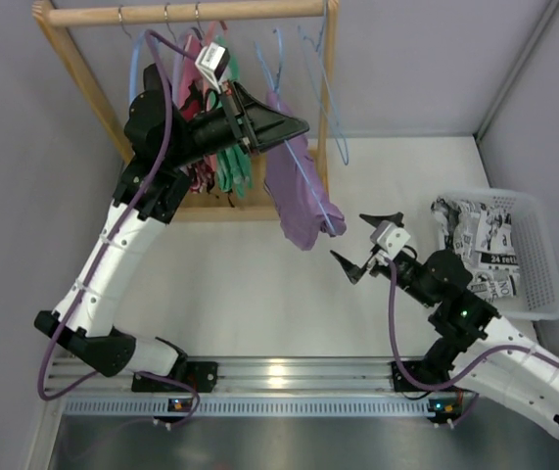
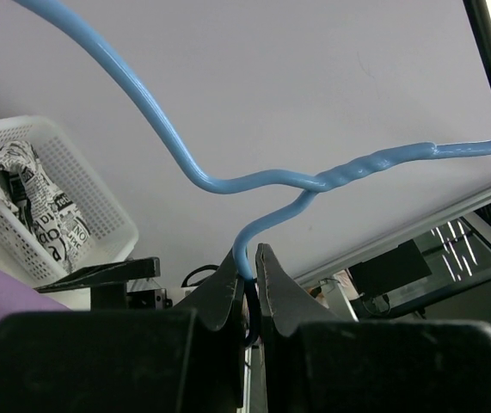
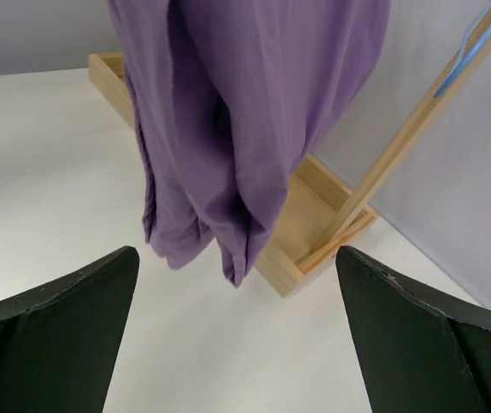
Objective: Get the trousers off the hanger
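Observation:
The lilac trousers (image 1: 297, 196) hang over the thin light-blue wire hanger (image 1: 310, 183), which slants down to the right in front of the wooden rack. My left gripper (image 1: 299, 126) is shut on the hanger's shoulder wire; in the left wrist view the blue wire (image 2: 266, 179) runs down between the closed fingers (image 2: 226, 284). My right gripper (image 1: 362, 245) stands wide open just right of the trousers' lower end, nothing in it. In the right wrist view the trousers (image 3: 245, 120) dangle ahead of and above the spread fingers (image 3: 64, 318), apart from them.
The wooden rack (image 1: 191, 12) holds a green garment (image 1: 230, 168), pink hangers and bare blue hangers (image 1: 310, 49). Its base frame (image 3: 314, 219) lies just behind the trousers. A white basket (image 1: 534, 255) with black-and-white printed cloth stands at the right.

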You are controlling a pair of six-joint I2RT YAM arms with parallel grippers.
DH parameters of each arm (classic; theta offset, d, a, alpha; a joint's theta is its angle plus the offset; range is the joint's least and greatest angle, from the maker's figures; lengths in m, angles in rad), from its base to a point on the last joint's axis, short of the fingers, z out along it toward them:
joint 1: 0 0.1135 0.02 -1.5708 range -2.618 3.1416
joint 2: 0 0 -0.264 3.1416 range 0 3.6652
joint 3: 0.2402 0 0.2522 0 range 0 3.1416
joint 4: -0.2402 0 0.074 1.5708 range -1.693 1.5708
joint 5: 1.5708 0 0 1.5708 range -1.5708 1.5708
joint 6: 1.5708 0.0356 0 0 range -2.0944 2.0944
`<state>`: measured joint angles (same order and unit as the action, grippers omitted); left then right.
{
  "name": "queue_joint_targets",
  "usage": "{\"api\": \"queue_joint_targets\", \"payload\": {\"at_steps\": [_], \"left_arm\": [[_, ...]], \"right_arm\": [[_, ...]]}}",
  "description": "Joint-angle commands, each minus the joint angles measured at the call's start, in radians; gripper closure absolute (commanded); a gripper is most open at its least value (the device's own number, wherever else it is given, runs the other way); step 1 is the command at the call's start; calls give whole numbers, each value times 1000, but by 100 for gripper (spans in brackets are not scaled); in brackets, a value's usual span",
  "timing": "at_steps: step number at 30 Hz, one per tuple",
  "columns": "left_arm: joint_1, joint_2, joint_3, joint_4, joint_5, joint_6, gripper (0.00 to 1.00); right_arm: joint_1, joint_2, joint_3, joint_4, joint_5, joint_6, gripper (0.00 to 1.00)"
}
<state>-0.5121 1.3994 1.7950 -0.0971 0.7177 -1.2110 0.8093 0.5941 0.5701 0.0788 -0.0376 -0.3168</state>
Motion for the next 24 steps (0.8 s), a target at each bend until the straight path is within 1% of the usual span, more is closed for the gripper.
{"api": "queue_joint_targets", "payload": {"at_steps": [1, 8, 14, 17, 24], "left_arm": [[3, -14, 61, 145, 5, -1, 100], [4, -2, 83, 145, 0, -12, 100], [3, -8, 86, 143, -1, -15, 100], [4, -11, 86, 145, -3, -16, 100], [4, -4, 86, 145, -8, -27, 100]], "right_arm": [[7, 79, -13, 254, 33, -33, 1], [10, 223, -30, 425, 5, -96, 1], [19, 335, -29, 555, 82, -125, 1], [21, 371, -13, 581, 90, -123, 1], [22, 435, 45, 633, 48, -96, 1]]}}
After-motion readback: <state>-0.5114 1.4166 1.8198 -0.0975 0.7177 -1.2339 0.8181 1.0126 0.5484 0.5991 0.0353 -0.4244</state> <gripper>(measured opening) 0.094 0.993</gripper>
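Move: The purple trousers hang from the blue hanger that the left hand holds, their middle about 8 cm ahead of the right hand, 8 cm to its left and 8 cm above. The hanger's middle is some 8 cm ahead, 7 cm left and 13 cm above; the white basket lies about 17 cm ahead, 28 cm right and 25 cm below. From the left hand, the trousers are roughly 3 cm ahead, level sideways and 18 cm below. Fingers wide open, the right hand reaches about 8 cm forward-left into the trousers' lower end; the left keeps the hanger. ##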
